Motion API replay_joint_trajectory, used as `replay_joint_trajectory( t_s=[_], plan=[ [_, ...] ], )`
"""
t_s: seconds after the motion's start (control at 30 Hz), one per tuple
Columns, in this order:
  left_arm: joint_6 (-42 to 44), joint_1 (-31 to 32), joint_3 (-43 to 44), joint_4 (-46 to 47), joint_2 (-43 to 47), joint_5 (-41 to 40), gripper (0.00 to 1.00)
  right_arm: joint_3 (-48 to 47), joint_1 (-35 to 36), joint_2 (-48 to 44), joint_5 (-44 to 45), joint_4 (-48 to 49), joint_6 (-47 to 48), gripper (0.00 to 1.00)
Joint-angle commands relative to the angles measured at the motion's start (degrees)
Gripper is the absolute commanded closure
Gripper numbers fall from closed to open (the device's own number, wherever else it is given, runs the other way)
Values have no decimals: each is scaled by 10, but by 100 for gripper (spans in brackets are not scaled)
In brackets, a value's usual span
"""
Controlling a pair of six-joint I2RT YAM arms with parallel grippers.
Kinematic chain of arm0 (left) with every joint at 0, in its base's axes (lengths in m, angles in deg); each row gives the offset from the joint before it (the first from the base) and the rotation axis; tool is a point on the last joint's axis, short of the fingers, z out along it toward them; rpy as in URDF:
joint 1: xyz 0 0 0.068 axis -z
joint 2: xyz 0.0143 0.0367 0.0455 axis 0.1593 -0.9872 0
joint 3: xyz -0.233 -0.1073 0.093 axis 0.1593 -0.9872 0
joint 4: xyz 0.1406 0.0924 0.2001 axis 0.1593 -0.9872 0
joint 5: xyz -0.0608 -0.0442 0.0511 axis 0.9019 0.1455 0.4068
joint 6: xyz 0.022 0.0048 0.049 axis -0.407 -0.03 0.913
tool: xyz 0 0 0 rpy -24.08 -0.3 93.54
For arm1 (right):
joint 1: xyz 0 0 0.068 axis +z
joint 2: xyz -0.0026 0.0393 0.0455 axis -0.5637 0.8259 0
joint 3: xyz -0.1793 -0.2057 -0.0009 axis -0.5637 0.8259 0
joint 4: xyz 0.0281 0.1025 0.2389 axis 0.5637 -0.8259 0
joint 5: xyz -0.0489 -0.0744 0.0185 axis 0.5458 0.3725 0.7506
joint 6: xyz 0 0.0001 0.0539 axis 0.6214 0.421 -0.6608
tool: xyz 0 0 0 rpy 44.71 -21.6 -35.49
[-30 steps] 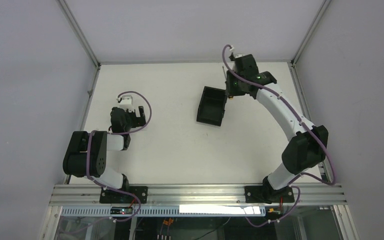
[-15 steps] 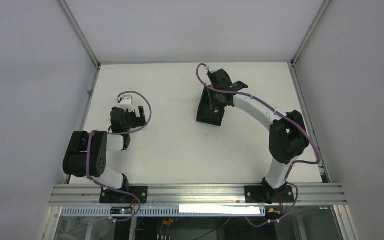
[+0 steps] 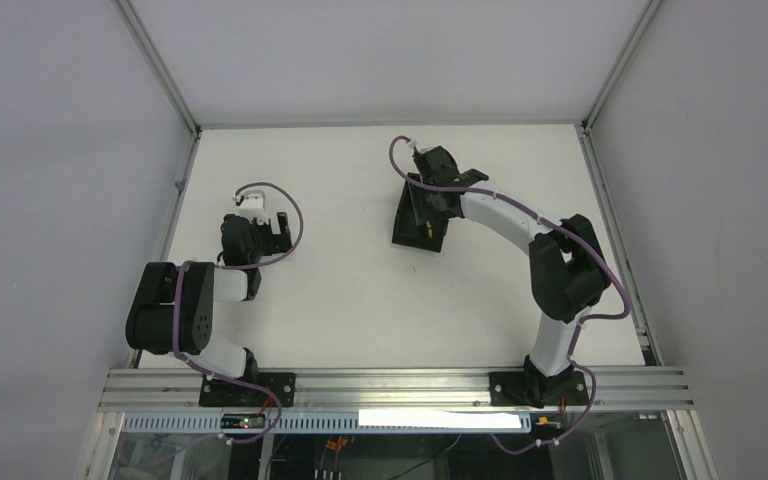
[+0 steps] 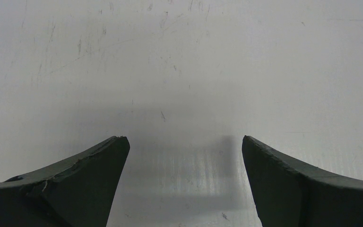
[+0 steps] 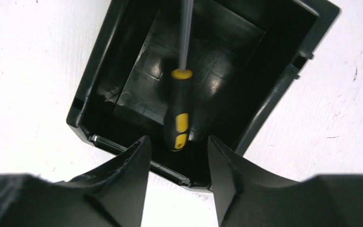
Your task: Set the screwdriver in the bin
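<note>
The black open-top bin (image 5: 283, 90) sits on the white table, right under my right gripper (image 5: 178, 139). The screwdriver (image 5: 179, 109) is inside the bin, its black and yellow handle toward the near wall and its grey shaft pointing away. My right gripper's jaws stand apart just above the handle's end and touch nothing. From the top view, the right gripper (image 3: 430, 205) hangs over the bin (image 3: 405, 215), and a yellow spot of the screwdriver (image 3: 428, 229) shows inside. My left gripper (image 4: 184, 138) is open over bare table, far to the left.
The left arm (image 3: 240, 240) rests folded near the table's left side. Metal frame rails (image 3: 175, 200) border the table's left and right edges, with grey walls beyond. White tabletop (image 3: 360, 300) stretches between the bin and the arm bases.
My right arm swung left from beside the bin's right wall to above the bin. Its jaws went from shut to apart, and the screwdriver now lies in the bin. The left arm stayed still.
</note>
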Motion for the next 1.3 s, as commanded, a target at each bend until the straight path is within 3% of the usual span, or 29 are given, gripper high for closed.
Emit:
replay_joint_trajectory(
  t_s=[0.0,0.2,0.4,0.43,0.6,1.0,1.27],
  plan=[
    [-1,0,-3,16,17,3,1,-21,8,-15,16,19,-6,47],
    [-1,0,-3,15,16,3,1,-50,15,-45,37,-13,-34,35],
    [-1,0,-3,15,16,3,1,-65,12,-86,86,-67,-59,3],
    [-1,0,-3,15,16,3,1,-64,9,-93,97,-77,-61,1],
    [-1,0,-3,15,17,3,1,-42,-57,-131,96,-120,-74,1],
    [-1,0,-3,15,17,3,1,31,-355,-198,-31,-98,2,1],
    [-1,0,-3,16,17,3,1,39,-389,-206,-7,-74,12,1]
  ],
)
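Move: The screwdriver, already free between the right hand's half-open fingers, has its middle roughly 3 cm ahead of that hand, in line sideways and some 5 cm below, handle towards the robot. The bin around it is centred about 3 cm ahead of the right hand, level sideways and 6 cm down. From the idle left hand, the bin lies some 34 cm to the right and 3 cm ahead, slightly lower. The screwdriver is left in the bin as the right fingers spread from about half open to fully open. After a brief hover the right hand lifts clear by 7 to 8 cm, then swings quickly right, away from the bin and over the bare table, some 28 cm in all, turning clockwise about 40 degrees with the fingers wide. ##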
